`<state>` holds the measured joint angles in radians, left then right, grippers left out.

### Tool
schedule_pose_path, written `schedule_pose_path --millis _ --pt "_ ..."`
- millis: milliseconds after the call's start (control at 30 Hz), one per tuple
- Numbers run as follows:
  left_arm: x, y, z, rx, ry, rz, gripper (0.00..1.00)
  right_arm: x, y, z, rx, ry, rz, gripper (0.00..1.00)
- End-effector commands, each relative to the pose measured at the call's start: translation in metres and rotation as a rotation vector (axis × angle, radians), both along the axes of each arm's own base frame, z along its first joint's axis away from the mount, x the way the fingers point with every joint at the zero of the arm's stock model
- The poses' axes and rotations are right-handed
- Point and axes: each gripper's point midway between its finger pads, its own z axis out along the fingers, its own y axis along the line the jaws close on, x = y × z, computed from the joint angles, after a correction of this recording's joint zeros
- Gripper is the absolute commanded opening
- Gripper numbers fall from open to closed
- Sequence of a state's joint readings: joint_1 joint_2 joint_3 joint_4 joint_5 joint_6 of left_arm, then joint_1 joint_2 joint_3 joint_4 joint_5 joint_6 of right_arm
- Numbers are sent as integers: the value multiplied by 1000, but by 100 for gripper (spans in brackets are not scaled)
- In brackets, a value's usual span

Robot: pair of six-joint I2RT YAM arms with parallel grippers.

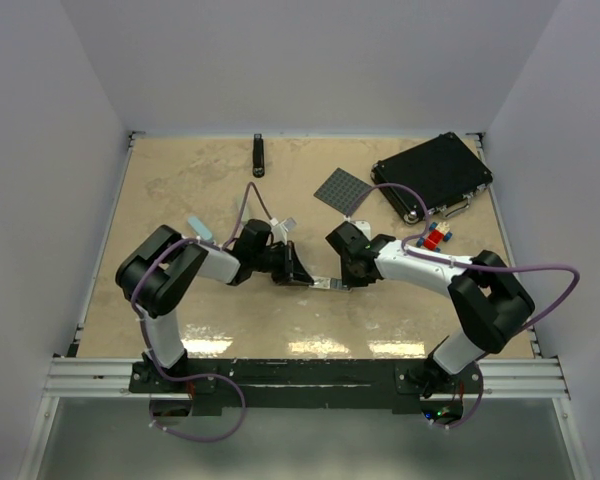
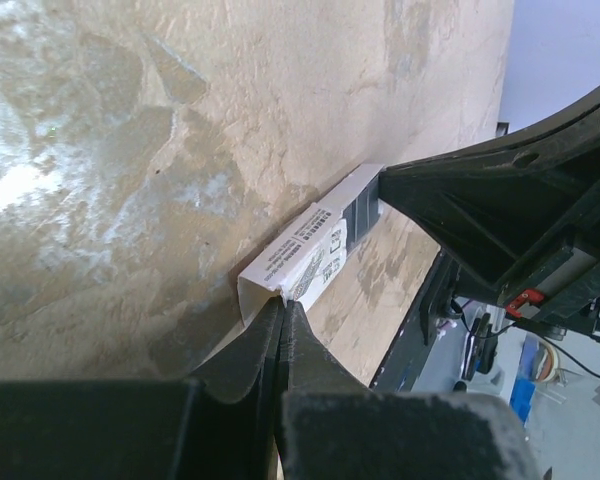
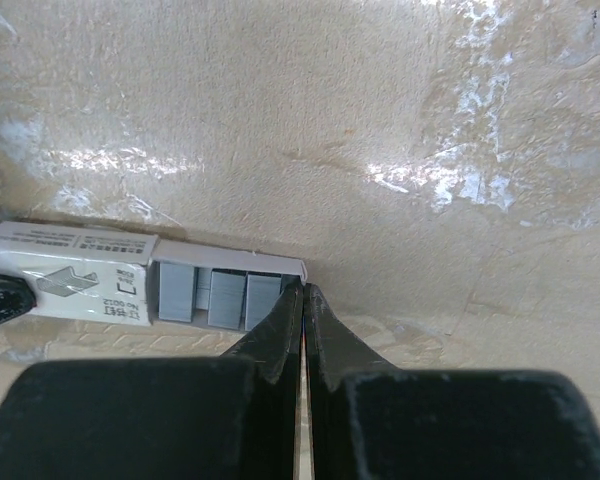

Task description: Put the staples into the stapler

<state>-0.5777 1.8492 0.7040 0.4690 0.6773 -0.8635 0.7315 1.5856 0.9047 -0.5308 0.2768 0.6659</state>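
Observation:
The staples are a tiny white box [image 1: 325,284] lying between my two grippers near the table's middle. Its printed white sleeve [image 3: 75,270] is slid partly off the grey-blue tray [image 3: 225,262], and grey staple strips [image 3: 228,298] show inside. My left gripper [image 2: 282,305] is shut, pinching the sleeve's [image 2: 305,250] near end wall. My right gripper [image 3: 305,292] is shut, pinching the tray's open end. A small grey oblong thing [image 1: 285,223] peeks out behind my left wrist. A pale blue part [image 1: 199,228] lies by the left arm.
A slim black stapler [image 1: 259,155] lies at the back. A dark grey studded plate [image 1: 344,190] and a black case [image 1: 432,172] sit at the back right. Red-and-blue bricks [image 1: 437,237] lie beside the right arm. The table's near edge [image 2: 420,310] runs close by.

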Motion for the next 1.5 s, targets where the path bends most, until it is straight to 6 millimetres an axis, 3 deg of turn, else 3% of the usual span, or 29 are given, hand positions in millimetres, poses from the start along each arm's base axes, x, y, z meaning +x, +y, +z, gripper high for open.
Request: schedule_pose_path --millis 0,267,400,600,733,967,1067,1167,1200,1400,1467 --pt "6 10 5 6 -46 4 0 8 -8 3 -54 -12 -4 0" --pt "25 32 2 62 -79 55 0 8 -8 5 -50 -12 0 0" --pt "32 29 4 58 -90 60 0 11 -4 12 -37 -24 4 12" --pt "46 18 6 47 -104 53 0 17 0 26 -20 -52 4 27" --pt "58 6 10 31 -121 46 0 18 -1 34 -18 -65 3 32" --pt "68 -24 7 11 -116 15 2 27 -10 65 -27 -157 -39 37" --pt "72 -40 9 0 -126 -3 10 35 -12 85 2 -237 -65 40" --pt "76 -47 13 -5 -142 -4 27 40 -12 102 43 -306 -77 45" --pt "77 -47 16 0 -144 0 38 40 -12 105 47 -321 -75 48" --pt "88 -20 32 144 -250 44 80 49 -9 132 100 -421 -49 64" --pt "101 0 48 205 -297 115 86 52 -6 139 115 -448 -30 70"
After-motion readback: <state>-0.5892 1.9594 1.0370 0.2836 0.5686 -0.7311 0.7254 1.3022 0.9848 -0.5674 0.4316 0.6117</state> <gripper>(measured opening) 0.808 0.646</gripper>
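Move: The staple box's sleeve is still pinched at its left end by the left gripper, its middle about 2 cm to that hand's right, level fore and aft and 1 cm below. The staple tray, partly drawn out, has its middle 5 cm to that hand's right; the grey mat lies some 22 cm ahead and 7 cm right. From the right gripper, still holding the tray's right end, the tray's middle is about 3 cm left and 1 cm below, the sleeve's some 6 cm left and 1 cm ahead. Pull the sleeve left off the tray with the left gripper, about 3 cm, then carry it forward and swing right past the tray, open the fingers to let it go, and rise slightly. Keep the right gripper holding the tray's end, then open it and lift away about 11 cm, drifting forward and tipping the fingers outward nearly 20 degrees. ##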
